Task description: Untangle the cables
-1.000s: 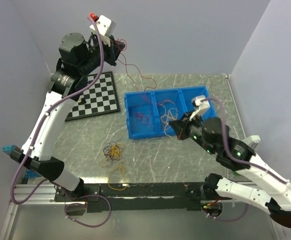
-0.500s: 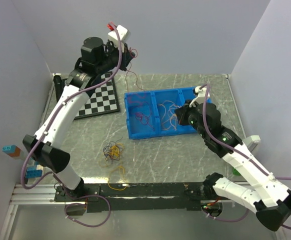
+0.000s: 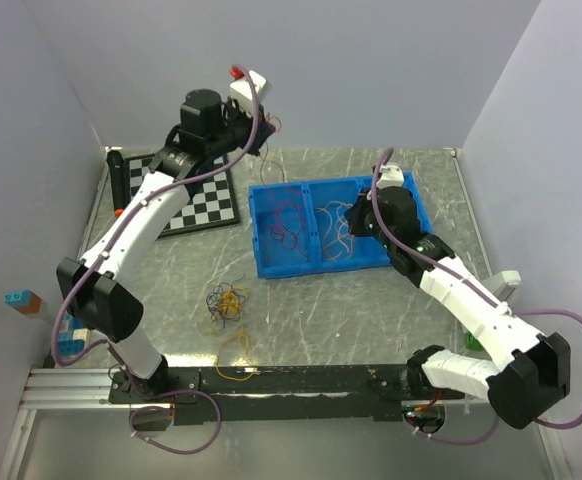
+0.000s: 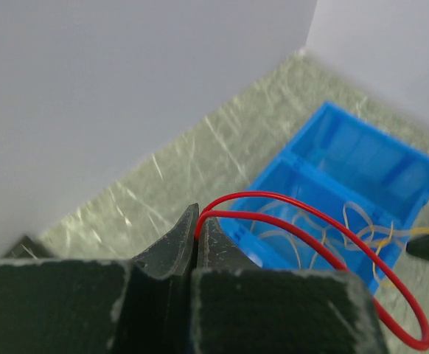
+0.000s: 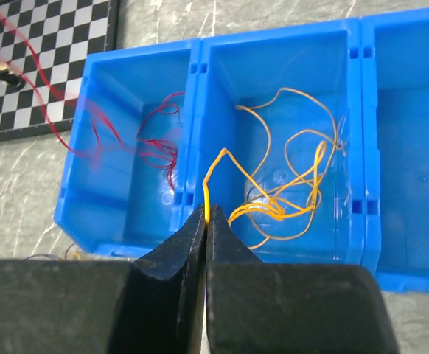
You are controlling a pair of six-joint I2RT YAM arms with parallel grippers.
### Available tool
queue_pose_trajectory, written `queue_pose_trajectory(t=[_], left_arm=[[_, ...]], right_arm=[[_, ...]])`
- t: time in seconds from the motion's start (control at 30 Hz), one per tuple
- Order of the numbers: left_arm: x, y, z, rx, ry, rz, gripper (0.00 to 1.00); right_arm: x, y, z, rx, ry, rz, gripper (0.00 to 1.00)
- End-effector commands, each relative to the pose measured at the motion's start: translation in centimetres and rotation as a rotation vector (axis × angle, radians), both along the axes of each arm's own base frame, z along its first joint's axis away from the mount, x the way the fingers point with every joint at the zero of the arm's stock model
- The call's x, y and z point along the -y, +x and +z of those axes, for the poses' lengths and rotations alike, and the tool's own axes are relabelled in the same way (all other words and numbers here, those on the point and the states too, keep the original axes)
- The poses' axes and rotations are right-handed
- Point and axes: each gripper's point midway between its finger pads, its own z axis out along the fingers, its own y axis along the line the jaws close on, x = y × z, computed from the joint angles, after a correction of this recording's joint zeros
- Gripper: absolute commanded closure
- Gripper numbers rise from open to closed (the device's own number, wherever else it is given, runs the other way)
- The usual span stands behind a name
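My left gripper (image 3: 264, 133) hangs high above the table's far side, shut on a thin red cable (image 4: 314, 237). The cable's loop droops toward the blue bin (image 4: 362, 151). More red cable (image 5: 155, 147) lies coiled in the bin's left compartment (image 3: 287, 228). My right gripper (image 3: 355, 216) is over the bin's middle compartment, shut on a yellow-orange cable (image 5: 288, 200). The rest of that cable is piled on the compartment floor. A tangle of yellow, dark and purple cables (image 3: 225, 300) lies on the table in front of the bin. Closer to me on the table is a loose yellow loop (image 3: 233, 345).
The blue bin (image 3: 271, 262) has three compartments; its right one (image 5: 413, 147) holds nothing I can see. A checkerboard (image 3: 196, 195) lies left of it. Small coloured blocks (image 3: 21, 298) sit at the left edge. Grey walls close in the back and both sides.
My left arm has swung right and lower with the red cable, toward the bin. My right arm has reached away from me, from the bin's front edge to over its middle compartment.
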Motion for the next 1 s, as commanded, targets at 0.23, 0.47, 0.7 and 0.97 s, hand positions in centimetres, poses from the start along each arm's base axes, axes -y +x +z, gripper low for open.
queue_pose_trajectory(t=[0.23, 0.47, 0.7, 0.97], left_arm=[[1.8, -0.8, -6.7, -0.124, 0.006, -0.013, 0.99], [2.8, -2.0, -8.0, -0.193, 0.044, -0.048, 0.49], [0.6, -4.1, -5.1, -0.242, 0.075, -0.05, 0.25], [-6.2, -8.7, -9.1, -0.338, 0.292, -0.147, 0.11]], right_arm=[[-0.8, 4.0, 1.6, 0.066, 0.025, -0.022, 1.0], [-1.7, 5.3, 0.1, -0.002, 0.028, -0.022, 1.0], [-1.7, 4.4, 0.6, -0.01, 0.038, -0.008, 0.53], [-4.7, -0.2, 0.7, 0.005, 0.015, 0.116, 0.37]])
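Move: My left hand holds the red cable high over the blue box; the left compartment's middle is about 3 cm ahead, 2 cm right and 37 cm below, with the middle compartment 13 cm farther right. The chessboard lies some 15 cm ahead and 23 cm left. From my right hand, pinching the yellow cable, the middle compartment is about 14 cm ahead, 2 cm left and 21 cm down; the left compartment is 13 cm left of that one, the right compartment 14 cm right of it. I sink my left hand about 9 cm over the left compartment, tipping its fingers down some 15 degrees, then open wide to let go of the red cable and ease back, up and left. My right hand pushes forward about 4 cm and down 3 over the middle compartment, opens to release the yellow cable, then starts drawing back and up. ##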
